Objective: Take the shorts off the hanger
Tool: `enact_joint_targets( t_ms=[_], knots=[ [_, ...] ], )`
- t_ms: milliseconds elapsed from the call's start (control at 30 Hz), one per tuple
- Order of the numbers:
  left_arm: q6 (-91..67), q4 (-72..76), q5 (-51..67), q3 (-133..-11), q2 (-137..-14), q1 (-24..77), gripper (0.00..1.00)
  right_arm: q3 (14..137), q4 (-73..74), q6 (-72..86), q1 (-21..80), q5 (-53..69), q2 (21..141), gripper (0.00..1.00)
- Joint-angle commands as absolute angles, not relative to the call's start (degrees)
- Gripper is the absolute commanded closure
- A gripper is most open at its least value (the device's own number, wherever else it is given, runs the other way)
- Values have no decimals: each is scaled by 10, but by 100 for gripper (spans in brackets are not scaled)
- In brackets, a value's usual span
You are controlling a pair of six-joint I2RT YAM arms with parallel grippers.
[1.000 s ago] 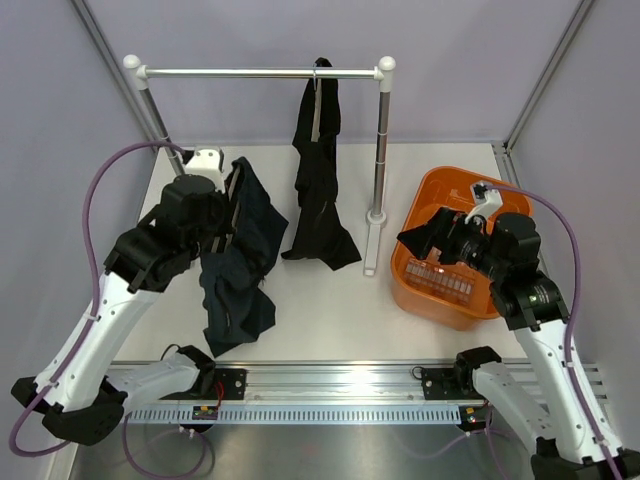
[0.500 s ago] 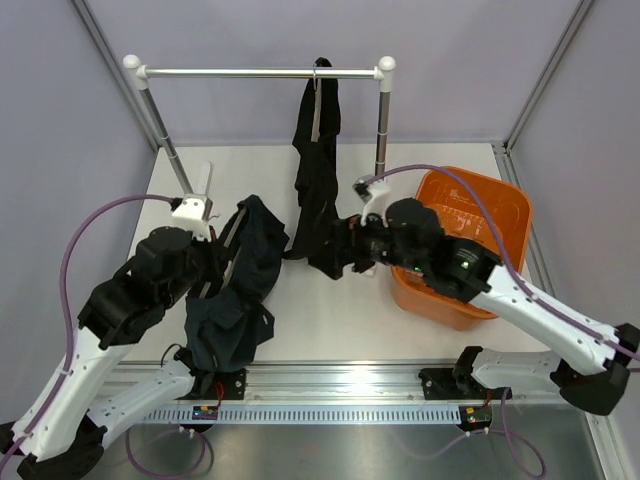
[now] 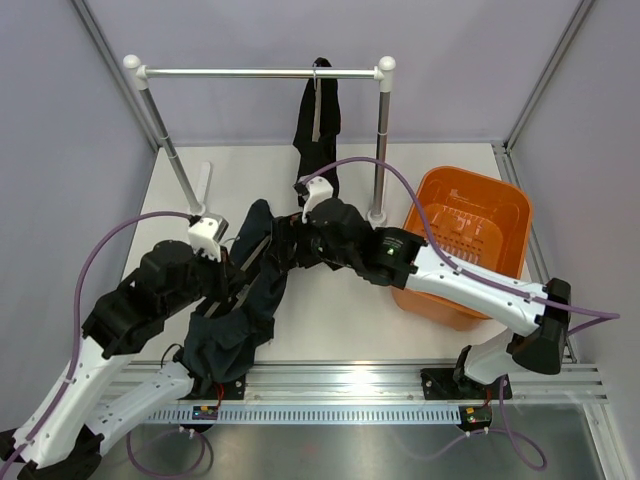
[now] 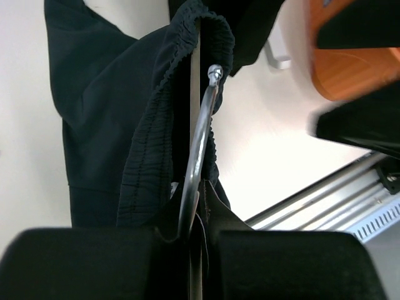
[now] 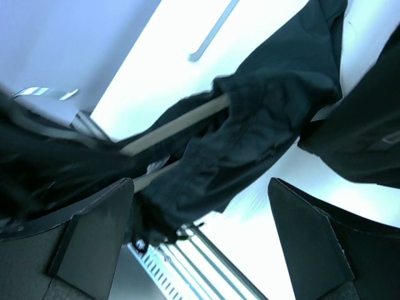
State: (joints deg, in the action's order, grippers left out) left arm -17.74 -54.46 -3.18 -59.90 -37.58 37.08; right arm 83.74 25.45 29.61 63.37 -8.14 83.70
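A dark navy pair of shorts (image 3: pixel 240 310) drapes over a hanger (image 3: pixel 252 256) low above the table, left of centre. My left gripper (image 3: pixel 232 272) is shut on the hanger at the base of its metal hook (image 4: pixel 201 140), with the gathered waistband (image 4: pixel 156 137) bunched beside it. My right gripper (image 3: pixel 290 238) has reached across to the upper end of these shorts. In the right wrist view this gripper (image 5: pixel 200 231) stands open, with the shorts (image 5: pixel 250 137) and the hanger bar (image 5: pixel 181 122) just beyond its fingertips. A second pair of shorts (image 3: pixel 318 120) hangs from the rail.
The clothes rack's rail (image 3: pixel 260 72) spans the back, on a left post (image 3: pixel 168 148) and a right post (image 3: pixel 381 150). An orange basket (image 3: pixel 470 195) stands at the right, under my right forearm. The slotted rail (image 3: pixel 330 412) runs along the near edge.
My right arm swung from the orange basket leftward across the table to the shorts, staying open. My left arm drew the hanger with the shorts lower and nearer.
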Motion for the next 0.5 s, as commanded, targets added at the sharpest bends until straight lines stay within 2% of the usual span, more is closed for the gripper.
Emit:
enact_joint_targets(
  t_ms=[0, 367, 467],
  knots=[
    [-167, -512, 24, -606, -357, 374, 100, 866, 229, 313, 640, -138, 867, 4],
    [-162, -519, 61, -609, -352, 374, 100, 893, 214, 310, 640, -175, 922, 17],
    [-159, -520, 62, -612, -351, 374, 100, 898, 224, 309, 641, -188, 930, 30]
  ],
)
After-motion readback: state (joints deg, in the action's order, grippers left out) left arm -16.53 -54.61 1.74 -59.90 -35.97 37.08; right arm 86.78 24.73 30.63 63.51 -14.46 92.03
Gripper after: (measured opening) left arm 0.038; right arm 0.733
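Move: The waistband end of the shorts, stretched over the hanger's far end, is about 3 cm ahead of the open right hand, 3 cm to its left and some 5 cm below. The middle of the hanger is roughly 8 cm left of that hand, 3 cm back and 4 cm below. The black shorts still on the rack are some 17 cm ahead and 7 cm to its right, about level. From the left hand, that waistband end lies about 7 cm ahead, 7 cm right and 3 cm below. The right fingers come down onto the waistband at the hanger's far end, reaching around the cloth, about 4 cm down, 3 cm forward and 2 cm left. They begin to close by roughly a quarter but are still well open. The left hand keeps its pinch on the hanger, easing back about 1 cm before holding still. ##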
